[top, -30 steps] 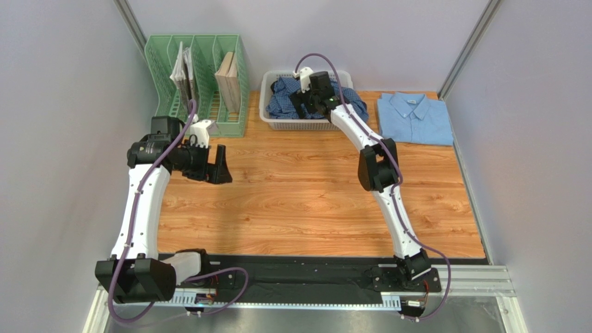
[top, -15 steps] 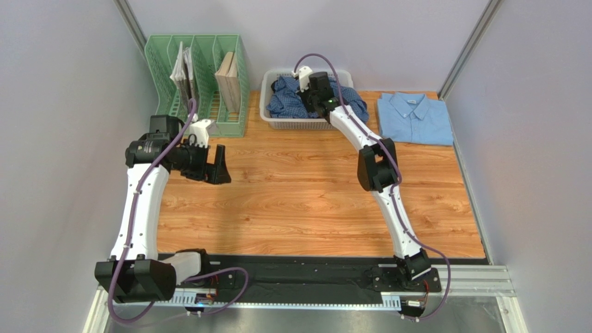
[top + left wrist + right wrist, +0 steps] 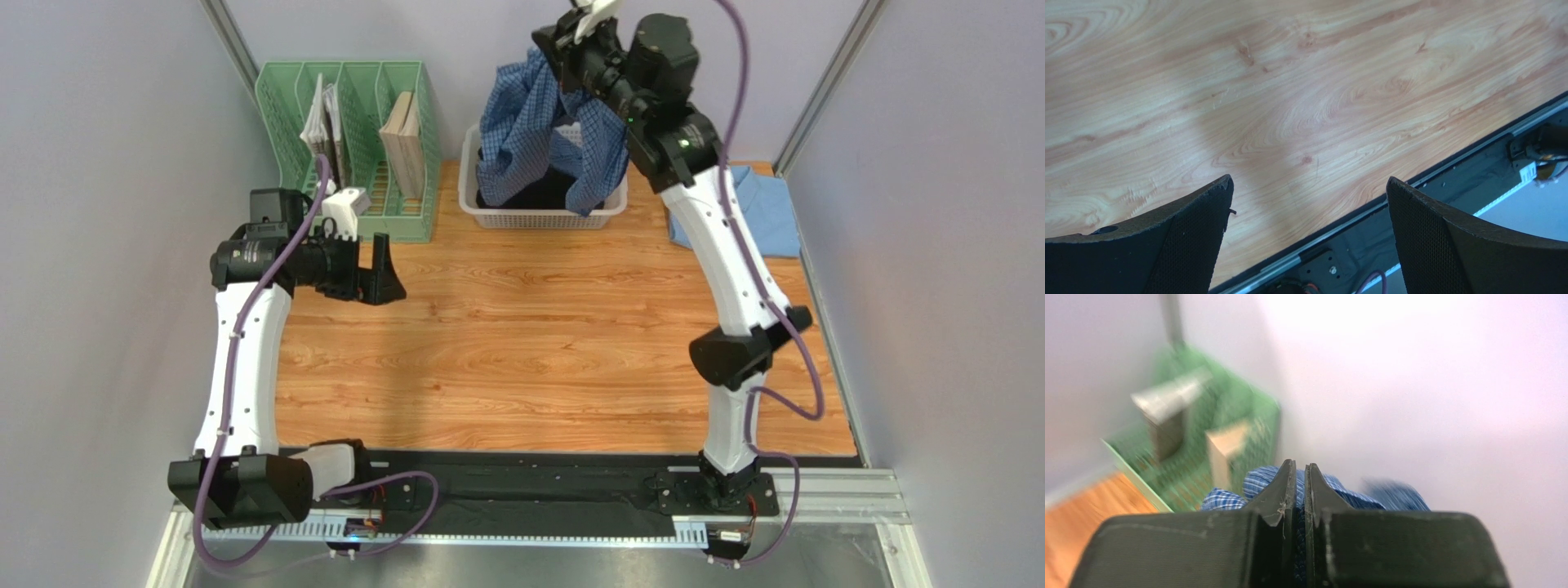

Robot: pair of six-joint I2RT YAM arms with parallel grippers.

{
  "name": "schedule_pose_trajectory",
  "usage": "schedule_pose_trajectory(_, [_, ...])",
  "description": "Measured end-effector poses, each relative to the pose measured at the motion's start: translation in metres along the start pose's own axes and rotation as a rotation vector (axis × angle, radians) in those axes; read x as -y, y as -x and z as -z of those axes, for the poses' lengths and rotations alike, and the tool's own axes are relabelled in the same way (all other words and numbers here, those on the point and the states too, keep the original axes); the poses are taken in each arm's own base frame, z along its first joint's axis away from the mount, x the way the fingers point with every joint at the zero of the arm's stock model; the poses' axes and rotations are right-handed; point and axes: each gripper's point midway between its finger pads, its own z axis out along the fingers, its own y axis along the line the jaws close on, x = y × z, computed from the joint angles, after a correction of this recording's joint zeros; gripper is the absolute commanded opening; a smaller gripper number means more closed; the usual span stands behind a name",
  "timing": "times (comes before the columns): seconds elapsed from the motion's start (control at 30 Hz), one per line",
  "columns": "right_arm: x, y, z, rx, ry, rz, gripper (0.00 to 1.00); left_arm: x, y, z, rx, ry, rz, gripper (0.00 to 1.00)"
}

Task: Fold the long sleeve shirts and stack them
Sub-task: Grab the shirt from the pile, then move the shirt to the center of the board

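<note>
The dark blue checked shirt (image 3: 528, 123) hangs from my right gripper (image 3: 558, 37), which is shut on its cloth high above the white basket (image 3: 546, 218); the shirt's lower end still trails into the basket. In the right wrist view the checked cloth (image 3: 1229, 499) shows pinched between the shut gripper (image 3: 1300, 474). The light blue shirt (image 3: 767, 214) lies at the back right of the table, partly hidden by my right arm. My left gripper (image 3: 386, 279) hovers open over the left of the table, holding nothing; its wrist view shows wood and part of the black rail between the gripper (image 3: 1309, 190) fingers.
A green file rack (image 3: 356, 135) with books stands at the back left beside the basket. Grey walls close in the back and sides. The black rail (image 3: 515, 484) with the arm bases runs along the near edge.
My right gripper has shut on the dark blue shirt in the basket and lifted it high above the basket. The left arm has shifted only slightly.
</note>
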Motion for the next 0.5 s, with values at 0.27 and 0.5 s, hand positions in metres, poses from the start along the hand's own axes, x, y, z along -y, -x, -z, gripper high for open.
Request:
schedule_pose_trajectory(0.27, [-0.046,0.207,0.123,0.471,0.096,-0.099,0.0,0.002,0.027,0.003,0.088,-0.058,0.036,0.99])
schedule_pose_trajectory(0.5, [0.086,0.096,0.192,0.204,-0.266,-0.143,0.94,0.01,0.03,0.005,0.132,-0.103,-0.013,0.99])
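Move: The right hand, high up and shut on the patterned shirt, has the open middle of the table some 21 cm back towards the base and about 50 cm below, hardly off to the side. The basket is about 13 cm ahead of this hand, level sideways and 45 cm below; the folded blue shirt is roughly 29 cm to its right and 6 cm ahead. For the left hand, the table middle is some 24 cm right, 3 cm ahead and 25 cm down. Whip the right gripper up and back from over the basket, about 18 cm each way, keeping the shirt pinched and tipping the fingers upward. Then sling it some 14 cm right and 10 cm down, easing slightly forward and turning clockwise, and start opening the fingers at the end of that stroke. Lift the open left gripper a little, up and forward. ##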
